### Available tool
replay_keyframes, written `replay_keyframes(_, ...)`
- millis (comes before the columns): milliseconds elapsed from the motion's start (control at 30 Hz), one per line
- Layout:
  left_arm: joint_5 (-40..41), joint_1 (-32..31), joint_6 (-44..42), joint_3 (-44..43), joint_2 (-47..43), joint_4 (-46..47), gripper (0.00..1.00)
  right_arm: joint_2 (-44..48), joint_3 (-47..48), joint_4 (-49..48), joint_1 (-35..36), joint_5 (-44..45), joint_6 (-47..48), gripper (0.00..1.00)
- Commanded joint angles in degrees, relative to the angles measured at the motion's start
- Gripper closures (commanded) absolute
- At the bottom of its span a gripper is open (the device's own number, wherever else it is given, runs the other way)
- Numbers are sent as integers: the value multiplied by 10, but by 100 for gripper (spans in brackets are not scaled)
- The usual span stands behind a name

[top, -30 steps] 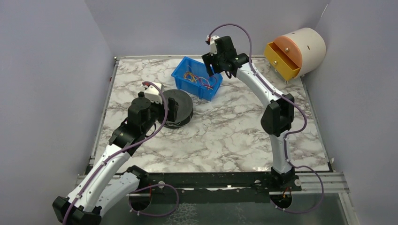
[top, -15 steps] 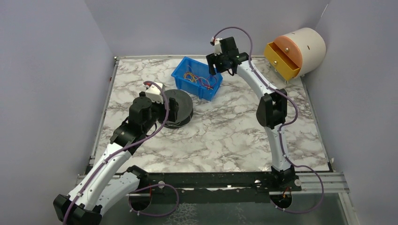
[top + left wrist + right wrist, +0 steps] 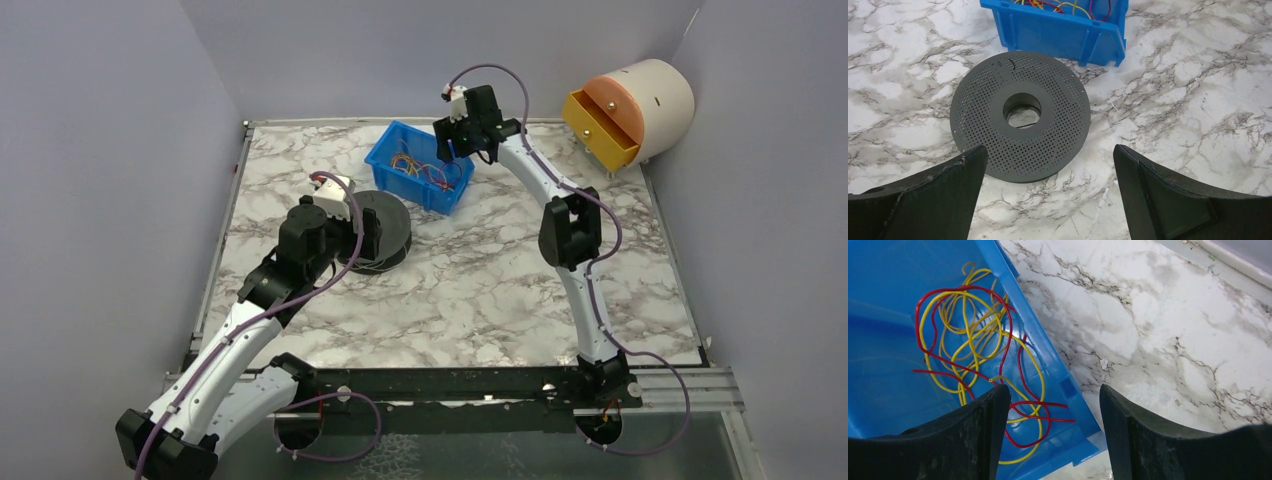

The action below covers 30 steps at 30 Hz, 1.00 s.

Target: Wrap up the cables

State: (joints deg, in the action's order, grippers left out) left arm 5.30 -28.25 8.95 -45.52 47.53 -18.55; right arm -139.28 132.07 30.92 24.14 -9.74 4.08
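Thin red and yellow cables [image 3: 978, 360] lie tangled in a blue bin [image 3: 893, 365]; the cables [image 3: 420, 168] also show in the bin [image 3: 388, 154] in the top view. My right gripper [image 3: 1054, 435] is open and empty, hovering over the bin's corner rim, right of the tangle [image 3: 450, 145]. A dark perforated spool [image 3: 1020, 115] lies flat on the marble near the bin; it shows in the top view too [image 3: 392, 228]. My left gripper [image 3: 1048, 195] is open and empty, just short of the spool's near edge [image 3: 362, 236].
A cream cylinder with a yellow drawer pulled open [image 3: 625, 112] stands at the back right corner. The marble table [image 3: 480, 280] is walled by grey panels on the left, back and right. The bin's wall [image 3: 1063, 35] stands right behind the spool.
My right gripper has moved left and farther back, coming over the bin's right corner. The left arm has barely shifted. The cables and spool have not moved.
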Motion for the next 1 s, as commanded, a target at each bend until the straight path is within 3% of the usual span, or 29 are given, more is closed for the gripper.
replay_keyframes(0, -11, -3, -4, -8, -4, 7, 1, -25, 16, -21, -3, -19, 7, 30)
replay_keyframes(233, -12, -2, -6, -9, -1, 7, 1, -29, 5, -34, -4, -12, 2, 37)
replay_keyframes(533, -13, -2, -6, -9, -5, 6, 1, 3, -53, -53, -3, 11, -3, 73)
replay_keyframes(867, -13, -2, -6, -9, -13, 6, 1, 87, -178, -109, -3, 43, -32, 98)
replay_keyframes(967, -15, -2, -5, -9, -15, 6, 1, 122, -225, -128, -3, 74, -47, 99)
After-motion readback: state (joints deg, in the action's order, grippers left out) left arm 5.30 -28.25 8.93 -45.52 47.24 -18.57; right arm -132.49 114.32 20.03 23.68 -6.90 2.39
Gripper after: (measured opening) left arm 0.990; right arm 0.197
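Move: The blue bin's far rim, near its right-hand corner, runs between your open right fingers, about 3 cm below them and 1 cm ahead. The red and yellow cables lie in the bin some 6 cm to the left, 4 cm back and 11 cm down. The grey reel stands roughly 16 cm left, 17 cm back and 9 cm below. From the left hand that rim is about 30 cm ahead, 18 cm right and 13 cm down. Lower the right gripper about 2.5 cm so its fingers straddle the blue bin's far rim near the right corner, one inside and one outside, and close them to pinch that wall. Keeping the pinch, draw the rim back and to the right, about 3 cm, with hardly any turn of the wrist. ##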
